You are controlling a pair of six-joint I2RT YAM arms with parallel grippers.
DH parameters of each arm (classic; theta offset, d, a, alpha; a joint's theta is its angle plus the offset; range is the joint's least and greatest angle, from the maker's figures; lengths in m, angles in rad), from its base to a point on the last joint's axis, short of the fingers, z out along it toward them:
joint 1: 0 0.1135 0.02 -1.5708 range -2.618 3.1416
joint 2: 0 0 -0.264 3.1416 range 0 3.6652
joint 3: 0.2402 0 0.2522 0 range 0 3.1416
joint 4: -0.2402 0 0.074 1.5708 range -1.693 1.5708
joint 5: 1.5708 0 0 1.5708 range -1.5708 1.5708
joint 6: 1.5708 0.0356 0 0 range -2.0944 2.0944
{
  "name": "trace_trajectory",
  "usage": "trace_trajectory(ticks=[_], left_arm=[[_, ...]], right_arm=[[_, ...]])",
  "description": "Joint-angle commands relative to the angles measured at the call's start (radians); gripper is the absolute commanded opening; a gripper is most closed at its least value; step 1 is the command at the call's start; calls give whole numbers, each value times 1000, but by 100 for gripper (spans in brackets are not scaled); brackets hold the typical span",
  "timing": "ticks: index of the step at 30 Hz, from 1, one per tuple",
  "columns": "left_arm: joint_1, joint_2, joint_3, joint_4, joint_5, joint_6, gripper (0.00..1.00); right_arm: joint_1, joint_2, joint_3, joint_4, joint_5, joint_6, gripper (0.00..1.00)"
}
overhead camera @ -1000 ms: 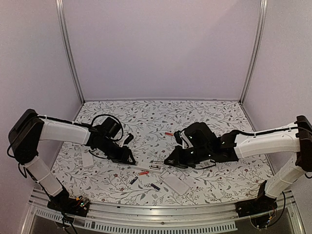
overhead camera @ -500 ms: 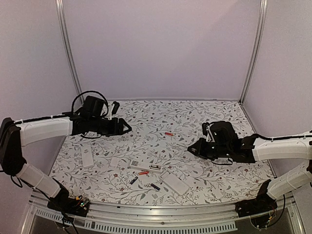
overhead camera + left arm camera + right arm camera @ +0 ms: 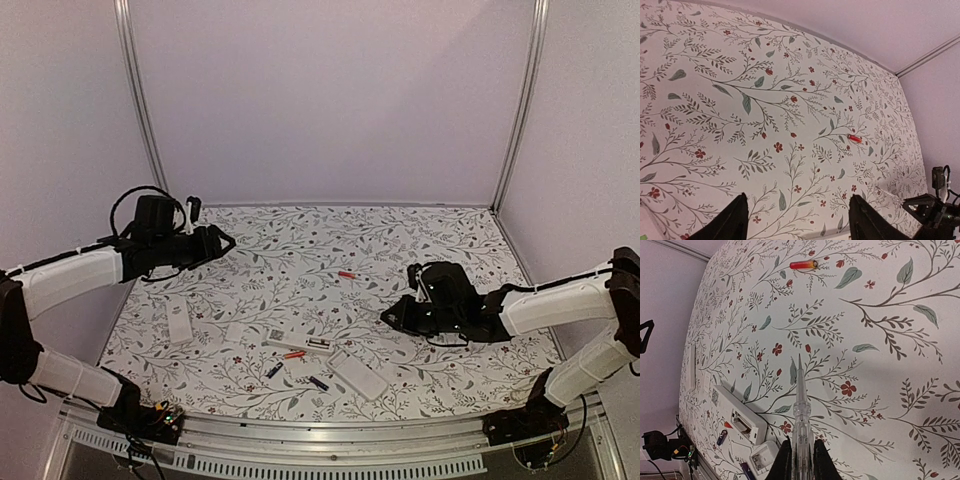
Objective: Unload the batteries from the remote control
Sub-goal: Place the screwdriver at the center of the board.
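Note:
A white remote control (image 3: 300, 343) (image 3: 735, 415) lies near the front with its battery bay open and empty. A second white remote (image 3: 358, 372) (image 3: 762, 457) lies beside it. Loose batteries lie on the cloth: a red one (image 3: 346, 274) (image 3: 803, 264) (image 3: 854, 138) farther back, a red one (image 3: 293, 354) and two dark ones (image 3: 273, 370) (image 3: 318, 382) by the remotes. My right gripper (image 3: 390, 318) (image 3: 801, 462) is shut on a clear pointed stick tool (image 3: 800, 405), right of the remotes. My left gripper (image 3: 222, 243) (image 3: 798, 200) hangs open and empty at the back left.
A white battery cover (image 3: 179, 323) and a small white piece (image 3: 235, 332) lie on the floral cloth (image 3: 300, 250) at the front left. Purple walls and metal posts (image 3: 140, 110) enclose the table. The right arm (image 3: 935, 215) shows at the left wrist view's lower right.
Both grippers have left the remote in the middle. The left arm rose and swung to the back left, its jaws opening. The right arm drew back to the right, still holding the tool.

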Motion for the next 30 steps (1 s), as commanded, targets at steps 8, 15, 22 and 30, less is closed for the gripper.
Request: trace_trajectory(ticks=[8, 15, 22, 30], left_arm=[[51, -115, -129, -64, -159, -70, 68], [76, -179, -203, -132, -280, -128, 77], [164, -230, -265, -260, -338, -177, 97], [238, -202, -336, -288, -294, -184, 100]], right_arm=[[-6, 62, -34, 21, 22, 43, 24], [-6, 60, -21, -30, 52, 38, 41], [-7, 28, -2, -47, 71, 20, 58], [-7, 1, 39, -69, 103, -40, 76]])
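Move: The table spot for the screwdriver held in the right gripper is some 6 cm below that hand, about 3 cm left and 2 cm back. The open remote is around 19 cm left and 4 cm back of this hand, the white remote about 6 cm left and 13 cm back. From the left gripper, the ECO-labelled remote is roughly 13 cm left, 12 cm back and 15 cm below; the small cover is straight back some 15 cm. Lower the right gripper about 3 cm, opening the fingers from nearly shut to wide so they let go of the screwdriver, then ease up slightly. Meanwhile bring the left gripper some 15 cm left, down and back as well, towards the ECO-labelled remote, turning it counter-clockwise about 35 degrees, tipping the fingers down and opening them fully. ##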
